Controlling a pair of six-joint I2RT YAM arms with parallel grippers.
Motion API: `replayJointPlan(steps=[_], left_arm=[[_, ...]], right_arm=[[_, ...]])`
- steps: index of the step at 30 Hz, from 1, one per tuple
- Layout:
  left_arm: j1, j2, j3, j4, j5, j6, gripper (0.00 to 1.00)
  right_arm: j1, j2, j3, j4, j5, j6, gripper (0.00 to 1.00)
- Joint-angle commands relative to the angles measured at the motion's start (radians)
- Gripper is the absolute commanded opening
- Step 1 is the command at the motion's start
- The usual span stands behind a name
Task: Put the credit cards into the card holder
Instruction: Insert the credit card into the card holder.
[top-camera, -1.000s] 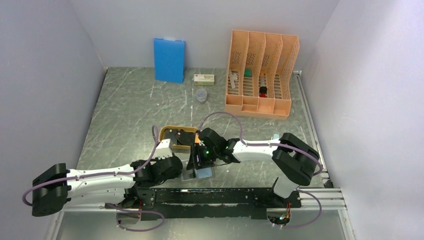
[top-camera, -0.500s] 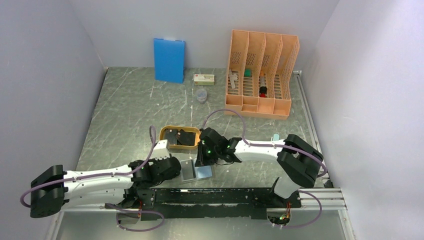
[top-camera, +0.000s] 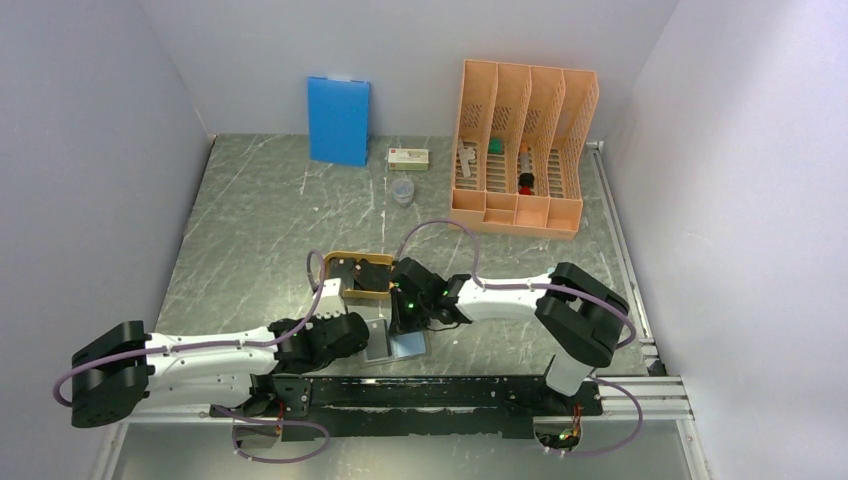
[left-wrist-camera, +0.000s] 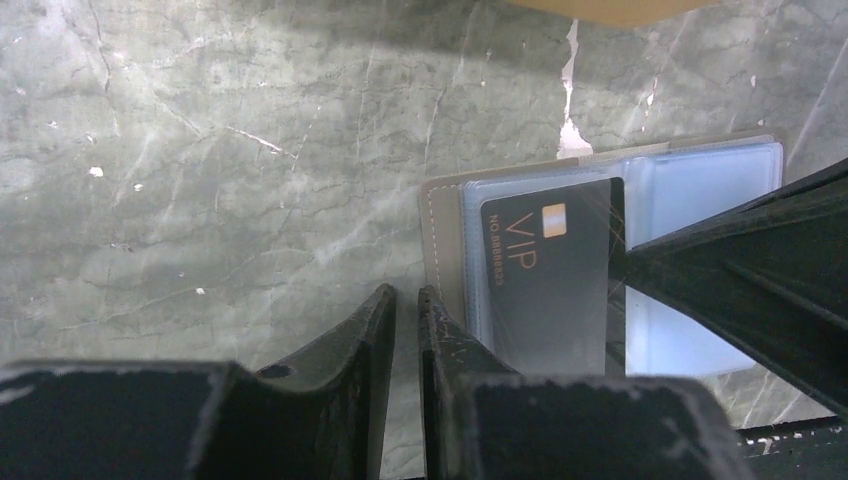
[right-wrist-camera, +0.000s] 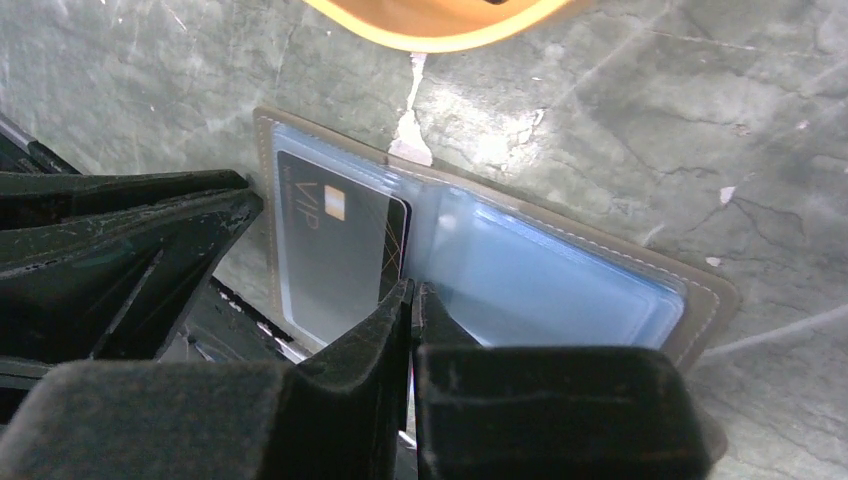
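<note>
The card holder (top-camera: 410, 346) lies open on the table, pale blue pockets up (right-wrist-camera: 560, 280) (left-wrist-camera: 700, 180). A black credit card marked VIP (left-wrist-camera: 550, 270) (right-wrist-camera: 335, 250) sits in its left pocket, its right edge near the fold. My right gripper (right-wrist-camera: 412, 288) (top-camera: 405, 318) is shut with nothing in it, its tips at that right edge. My left gripper (left-wrist-camera: 407, 295) (top-camera: 365, 335) stands a narrow slit open and empty, with one fingertip on the holder's left border. More dark credit cards (top-camera: 352, 268) lie in the orange tray (top-camera: 340, 290) just behind.
At the back right stands a tall orange file rack (top-camera: 525, 150). A blue board (top-camera: 338, 120) leans on the back wall, with a small box (top-camera: 409, 158) and a small cup (top-camera: 402, 190) near it. A black rail (top-camera: 450, 390) runs along the near edge.
My right gripper's jaws have closed from wide apart and dropped to the card's edge. The card now lies flat in the left pocket. The left jaws narrowed slightly.
</note>
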Motion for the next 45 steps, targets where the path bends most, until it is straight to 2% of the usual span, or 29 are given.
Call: replayJointPlan(steps=[1, 10, 17, 24, 28, 33, 36, 39, 45], left_arm=[[0.003, 0.025, -0.014, 0.012, 0.032, 0.010, 0.21], [0.003, 0.041, -0.011, 0.033, 0.049, 0.013, 0.19], [0.003, -0.048, 0.020, -0.104, -0.009, -0.019, 0.20], [0.003, -0.218, 0.089, -0.299, -0.099, -0.055, 0.23], [0.004, -0.304, 0.146, -0.400, -0.184, -0.036, 0.29], [0.028, -0.312, 0.196, -0.370, -0.237, 0.067, 0.42], [0.059, -0.263, 0.235, -0.347, -0.230, 0.107, 0.46], [0.121, -0.236, 0.247, -0.276, -0.182, 0.196, 0.48], [0.441, -0.179, 0.251, -0.132, 0.115, 0.382, 0.47]], right_arm=[[0.023, 0.023, 0.036, -0.013, 0.003, -0.023, 0.06], [0.039, 0.036, 0.056, -0.001, -0.023, -0.007, 0.05], [0.039, -0.069, 0.051, -0.060, 0.034, -0.012, 0.06], [0.035, -0.193, 0.066, -0.156, 0.099, -0.052, 0.20], [0.026, -0.275, 0.064, -0.181, 0.233, -0.090, 0.23], [0.010, -0.372, 0.029, -0.136, 0.314, -0.136, 0.45], [-0.003, -0.387, 0.011, -0.119, 0.312, -0.152, 0.53], [-0.044, -0.373, -0.022, -0.080, 0.249, -0.147, 0.54], [-0.089, -0.385, -0.059, 0.045, 0.170, -0.137, 0.54]])
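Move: The credit card, already in the card holder's left pocket, has its middle about 3 cm left of the closed right fingertips and 2 cm nearer the base; from the left fingertips it is some 5 cm to the right, level ahead, 1 cm lower. The holder's middle is 8 cm right of the left hand. The orange tray of cards lies 14 cm ahead of the left hand and 1 cm right, or 12 cm ahead and 7 cm left of the right hand. Keep the right fingertips on the card's inner edge, easing them barely left and back, while the left ones stay at the holder's left edge. Then lift both grippers clear about 10 cm, opening them to roughly half and tipping the fingers up, the right by some 20 degrees; swing the left forward and left towards the tray, the right forward and right off the holder. ##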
